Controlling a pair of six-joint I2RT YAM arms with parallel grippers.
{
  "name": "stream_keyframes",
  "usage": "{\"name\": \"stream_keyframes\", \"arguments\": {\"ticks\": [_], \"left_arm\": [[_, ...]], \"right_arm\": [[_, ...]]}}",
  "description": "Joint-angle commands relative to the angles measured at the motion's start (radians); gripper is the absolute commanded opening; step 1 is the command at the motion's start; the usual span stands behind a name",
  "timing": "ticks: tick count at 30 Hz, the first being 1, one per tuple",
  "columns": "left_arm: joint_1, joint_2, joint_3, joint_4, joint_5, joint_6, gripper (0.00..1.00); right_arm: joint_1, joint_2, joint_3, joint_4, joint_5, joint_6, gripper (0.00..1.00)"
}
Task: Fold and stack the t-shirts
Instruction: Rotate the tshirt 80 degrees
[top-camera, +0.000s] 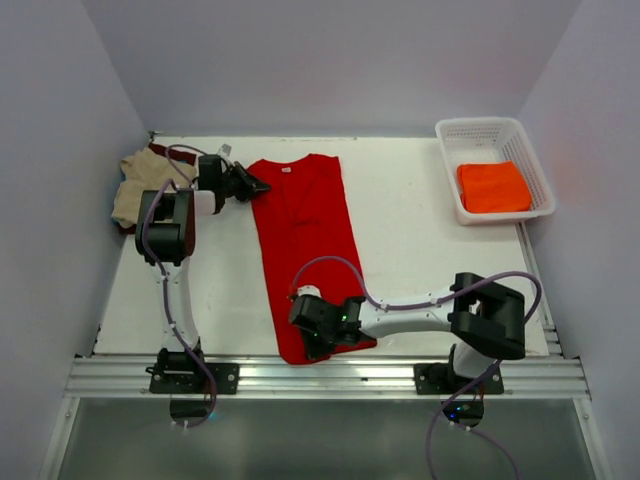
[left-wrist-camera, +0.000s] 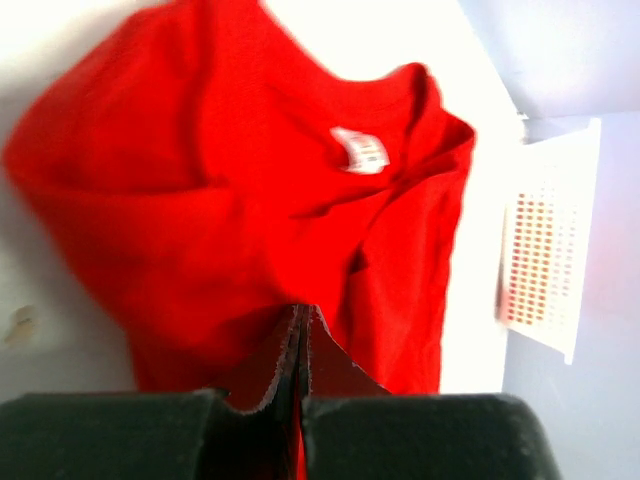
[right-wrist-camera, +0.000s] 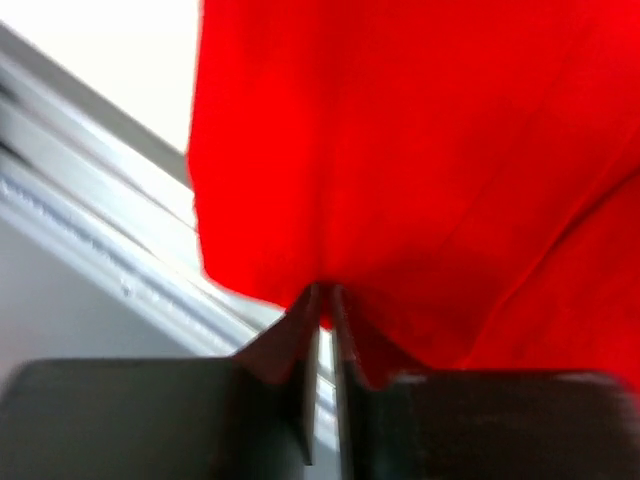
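A bright red t-shirt (top-camera: 305, 240) lies on the white table as a long strip, collar at the far end. Its white neck label (left-wrist-camera: 360, 150) shows in the left wrist view. My left gripper (top-camera: 262, 186) sits at the shirt's far left corner beside the collar, jaws pressed shut on a fold of the red cloth (left-wrist-camera: 230, 200). My right gripper (top-camera: 308, 348) is at the near hem, fingers a sliver apart with the hem's edge (right-wrist-camera: 420, 150) caught between the tips. A tan t-shirt (top-camera: 140, 182) is bunched at the far left over a dark maroon one (top-camera: 160, 150).
A white basket (top-camera: 490, 130) at the far right holds a folded orange t-shirt (top-camera: 493, 187). The aluminium rail (top-camera: 320, 375) runs along the near table edge, right under the right gripper. Grey walls close in the left, right and back.
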Motion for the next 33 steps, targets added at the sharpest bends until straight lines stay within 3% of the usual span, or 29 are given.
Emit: {"name": "stream_keyframes", "arguments": {"ticks": [1, 3, 4, 5, 7, 9, 11, 19, 24, 33], "left_arm": [[0.007, -0.016, 0.027, 0.208, 0.093, -0.070, 0.01], [0.007, -0.043, 0.035, 0.261, 0.115, -0.107, 0.07], [0.007, -0.050, 0.041, 0.307, 0.133, -0.119, 0.19], [0.007, -0.059, 0.045, 0.316, 0.142, -0.125, 0.29], [0.007, -0.105, 0.053, 0.295, 0.147, -0.111, 0.48], [0.007, -0.147, 0.087, 0.205, 0.127, -0.020, 0.55], [0.001, -0.150, 0.125, 0.044, 0.083, 0.036, 0.56], [-0.024, -0.061, 0.199, -0.074, 0.060, 0.070, 0.54], [-0.071, -0.003, 0.239, -0.168, 0.003, 0.111, 0.53], [-0.146, 0.034, 0.331, -0.392, -0.142, 0.174, 0.50]], "right_arm": [[0.040, -0.025, 0.075, -0.136, -0.010, -0.085, 0.16], [0.041, -0.068, 0.152, -0.166, 0.024, -0.159, 0.24], [0.040, -0.082, 0.213, -0.178, 0.067, -0.186, 0.30], [0.038, -0.093, 0.248, -0.226, 0.099, -0.234, 0.46], [0.034, -0.130, 0.316, -0.277, 0.174, -0.272, 0.58], [0.021, -0.176, 0.389, -0.333, 0.271, -0.309, 0.66], [-0.018, -0.212, 0.428, -0.382, 0.330, -0.317, 0.66], [-0.166, -0.519, 0.394, -0.510, 0.556, -0.253, 0.68], [-0.184, -0.640, 0.390, -0.593, 0.667, -0.222, 0.74], [-0.186, -0.680, 0.379, -0.637, 0.728, -0.206, 0.75]]}}
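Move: Both hands still pinch the red t-shirt, laid out lengthwise. Its middle is some 22 cm back and 13 cm right of the left hand, 2 cm lower; the neck label is about 5 cm ahead and 5 cm right, and the folded stack some 32 cm left, level with it. From the right hand the t-shirt's middle lies about 26 cm ahead and 1 cm left; the metal rail is roughly 6 cm behind. Both grippers let go of the red cloth: the right opens wide at the hem and climbs about 29 cm, swinging right and forward off the shirt while its fingers tip up some 40 degrees. The left opens halfway at the collar-end corner, lifts about 12 cm, then sinks most of the way back while shifting 6 cm right, staying open over the shirt's collar end. ##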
